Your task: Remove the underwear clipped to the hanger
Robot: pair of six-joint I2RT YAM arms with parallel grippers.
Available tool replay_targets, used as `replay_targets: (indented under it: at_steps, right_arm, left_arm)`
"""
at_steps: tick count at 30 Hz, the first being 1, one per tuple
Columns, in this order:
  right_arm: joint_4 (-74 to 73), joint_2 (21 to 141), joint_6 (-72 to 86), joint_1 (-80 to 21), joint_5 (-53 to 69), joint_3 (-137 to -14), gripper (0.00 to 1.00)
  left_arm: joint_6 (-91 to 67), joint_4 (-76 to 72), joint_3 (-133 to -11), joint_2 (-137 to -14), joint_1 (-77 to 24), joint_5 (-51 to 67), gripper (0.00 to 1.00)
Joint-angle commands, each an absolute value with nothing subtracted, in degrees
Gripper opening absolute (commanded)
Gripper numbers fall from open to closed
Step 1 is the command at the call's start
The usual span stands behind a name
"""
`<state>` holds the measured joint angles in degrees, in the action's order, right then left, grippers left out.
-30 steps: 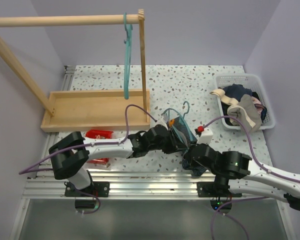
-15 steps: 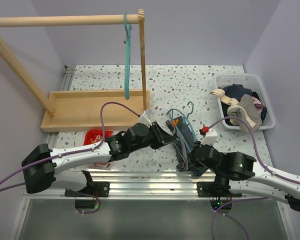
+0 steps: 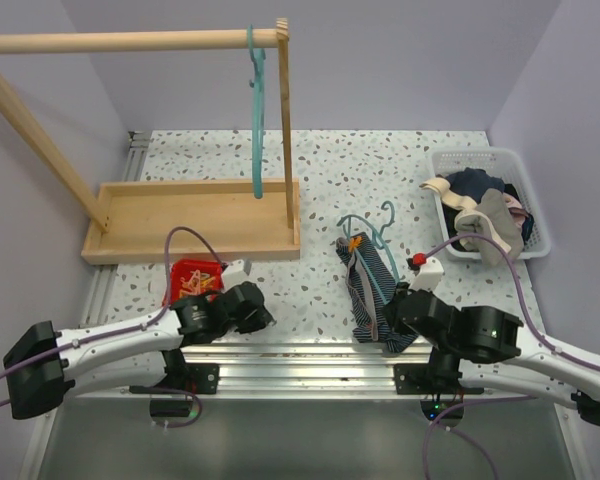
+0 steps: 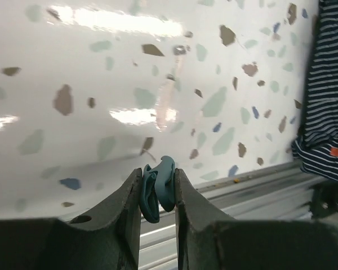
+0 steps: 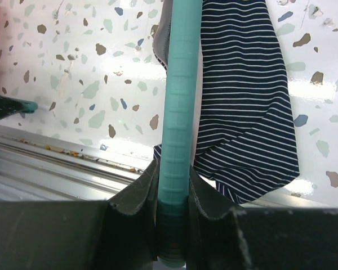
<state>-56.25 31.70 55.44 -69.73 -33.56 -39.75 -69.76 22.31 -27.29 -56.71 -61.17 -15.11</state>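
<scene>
The dark navy striped underwear lies on the table along a teal hanger, with an orange clip at its far end. My right gripper is shut on the hanger's bar at the near end, and the striped underwear hangs right of the bar. A strip of grey cloth shows left of the bar. My left gripper is off to the left, apart from the hanger. It is shut on a small teal clip, with the underwear at the right edge of its view.
A red tray of clips sits by the left gripper. Behind it stands a wooden rack with another teal hanger on its rail. A white basket of clothes is at the right. The metal rail runs along the near edge.
My left arm has drawn back leftward from the hanger to beside the red tray, a teal clip in its jaws. The right gripper kept its hold, and the underwear still lies along the hanger.
</scene>
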Motion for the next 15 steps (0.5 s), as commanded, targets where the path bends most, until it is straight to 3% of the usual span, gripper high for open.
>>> replay_targets:
  at_steps: [1,7,12,15]
  right_arm:
    - [-55.72,31.38,55.72,-69.87,-35.86,-42.45,0.0]
    - [-55.46,32.6,55.11,-69.79,-35.33,-43.06,0.0]
    - [-53.97,33.92,54.49,-69.79,-34.89,-43.07,0.0]
    - [-52.48,35.24,53.88,-69.79,-34.28,-42.89,0.0]
  left_arm:
    - [-68.38,32.42,-29.26,-52.22,-60.64,-25.03,0.0]
    - [-69.95,43.83,-36.81,-39.21,-60.56,-32.94,0.0]
    - [-77.33,61.92,-41.39,-34.03,-60.38,-41.11,0.0]
    - [-83.57,68.27,-41.49,-32.0,-60.47,-44.02,0.11]
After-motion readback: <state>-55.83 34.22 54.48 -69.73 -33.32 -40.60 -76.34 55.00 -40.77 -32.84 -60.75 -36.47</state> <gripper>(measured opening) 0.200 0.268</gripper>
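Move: The left hand already holds the teal clothespin low over the table; the red clip box it is bound for lies about 18 cm to its left, 6 cm farther out and slightly lower. Beyond the box, the wooden tray's middle is some 25 cm ahead and 19 cm left of that hand, while the striped underwear lies about 26 cm to its right and 6 cm ahead. From the right hand the box is roughly 45 cm left, 7 cm ahead and 13 cm down. Up and to the left in one quick sweep, the left hand carries the pinched clothespin away from the underwear and towards the red box, rising about 11 cm and travelling 10 cm left. The wrist swings some 20 degrees counter-clockwise and lifts the fingertips a little, grip unchanged. The right hand stays put, still gripping the teal hanger. ##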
